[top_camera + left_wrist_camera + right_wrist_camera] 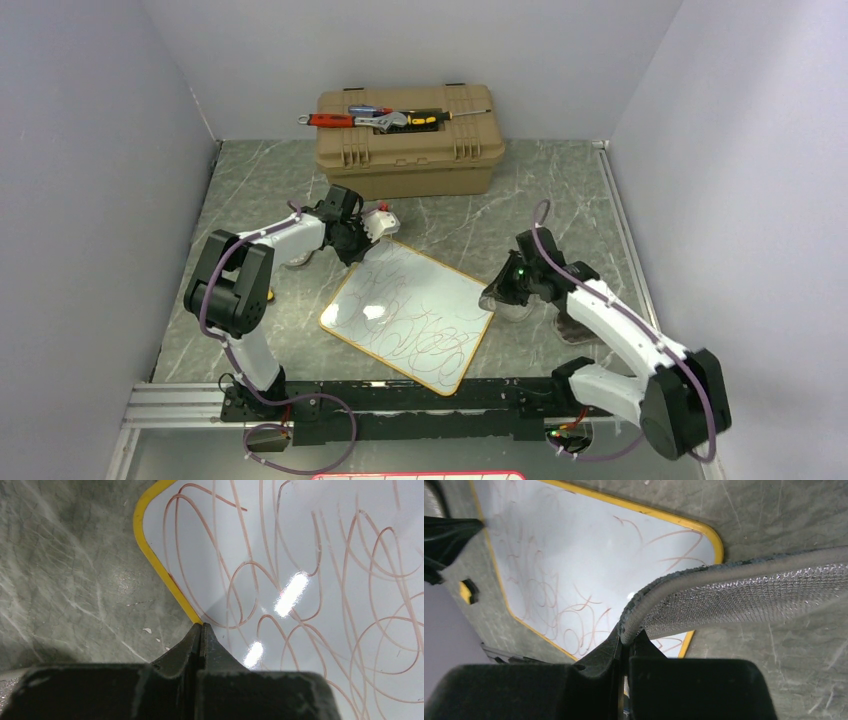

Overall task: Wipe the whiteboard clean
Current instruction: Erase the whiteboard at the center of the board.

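The whiteboard (410, 315) lies tilted on the marble tabletop, white with a yellow rim and covered in thin reddish scribbles (300, 545). My left gripper (202, 627) is shut with nothing in it, its tips at the board's far-left rim (358, 250). My right gripper (626, 637) is shut on the edge of a grey mesh cloth (744, 590), which hangs over the board's right corner (574, 555). In the top view that gripper (505, 290) sits at the board's right edge.
A tan toolbox (405, 145) stands at the back, with a red-handled wrench (385, 120) and a yellow-and-black-handled screwdriver (330, 120) on its lid. Grey walls close in on both sides. A metal rail (180, 405) runs along the near edge.
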Controlling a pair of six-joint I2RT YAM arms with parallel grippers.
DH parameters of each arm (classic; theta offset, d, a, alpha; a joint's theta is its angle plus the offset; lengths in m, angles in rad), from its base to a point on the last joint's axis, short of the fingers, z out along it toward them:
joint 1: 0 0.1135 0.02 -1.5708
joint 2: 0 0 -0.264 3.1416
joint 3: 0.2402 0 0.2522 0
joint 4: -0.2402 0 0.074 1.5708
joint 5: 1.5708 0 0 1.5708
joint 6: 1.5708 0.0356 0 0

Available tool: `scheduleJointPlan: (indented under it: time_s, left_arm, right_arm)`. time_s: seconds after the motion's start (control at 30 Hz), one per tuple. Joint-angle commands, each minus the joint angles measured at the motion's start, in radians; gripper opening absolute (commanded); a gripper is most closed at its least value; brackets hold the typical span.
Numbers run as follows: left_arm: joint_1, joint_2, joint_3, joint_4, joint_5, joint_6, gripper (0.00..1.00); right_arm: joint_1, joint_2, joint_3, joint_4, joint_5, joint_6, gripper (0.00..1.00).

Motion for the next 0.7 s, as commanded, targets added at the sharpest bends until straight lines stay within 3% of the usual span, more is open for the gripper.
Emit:
scheduleJointPlan:
  time_s: [0.0, 0.17, 0.4, 0.53, 0.67]
  left_arm:
    - [0.006, 0.073, -0.045, -0.162, -0.030, -0.012, 0.03]
    - [0.006, 0.088, -0.043, -0.156, -0.027, -0.012, 0.03]
    - [0.006, 0.093, -0.045, -0.152, -0.028, -0.003, 0.03]
    - [0.006, 0.098, -0.048, -0.150, -0.024, 0.006, 0.03]
    - [0.006, 0.114, -0.044, -0.150, -0.026, 0.012, 0.03]
  right_arm:
    - [-0.004, 0.147, 0.013, 0.050, -0.059, -0.048, 0.00]
    - [-0.041, 0.325, 0.030, 0.177, -0.037, -0.077, 0.00]
    - [-0.088, 0.411, -0.069, 0.348, -0.036, -0.074, 0.00]
    - [-0.080, 0.488, -0.115, 0.509, -0.115, -0.013, 0.00]
    - [-0.028, 0.579, -0.071, 0.615, -0.043, 0.038, 0.00]
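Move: The board's centre lies about 15 cm left, 3 cm back and 8 cm below the right hand, which still holds the mesh pad above the board's right end. From that hand, the far right corner is some 3 cm ahead and 1 cm right, the dense red scribbles about 8 cm back and 11 cm left, and the brown brush roughly 5 cm back and 14 cm right. The centre is around 12 cm back and 11 cm right of the left hand. Sinking about 7 cm onto the board's right end, the right hand keeps its pinch on the mesh pad and tips its fingers down some 10 degrees, laying the pad on the surface. From there it sweeps forward and to the left over the board. The left hand stays put, its closed fingers still on the board's left edge. ##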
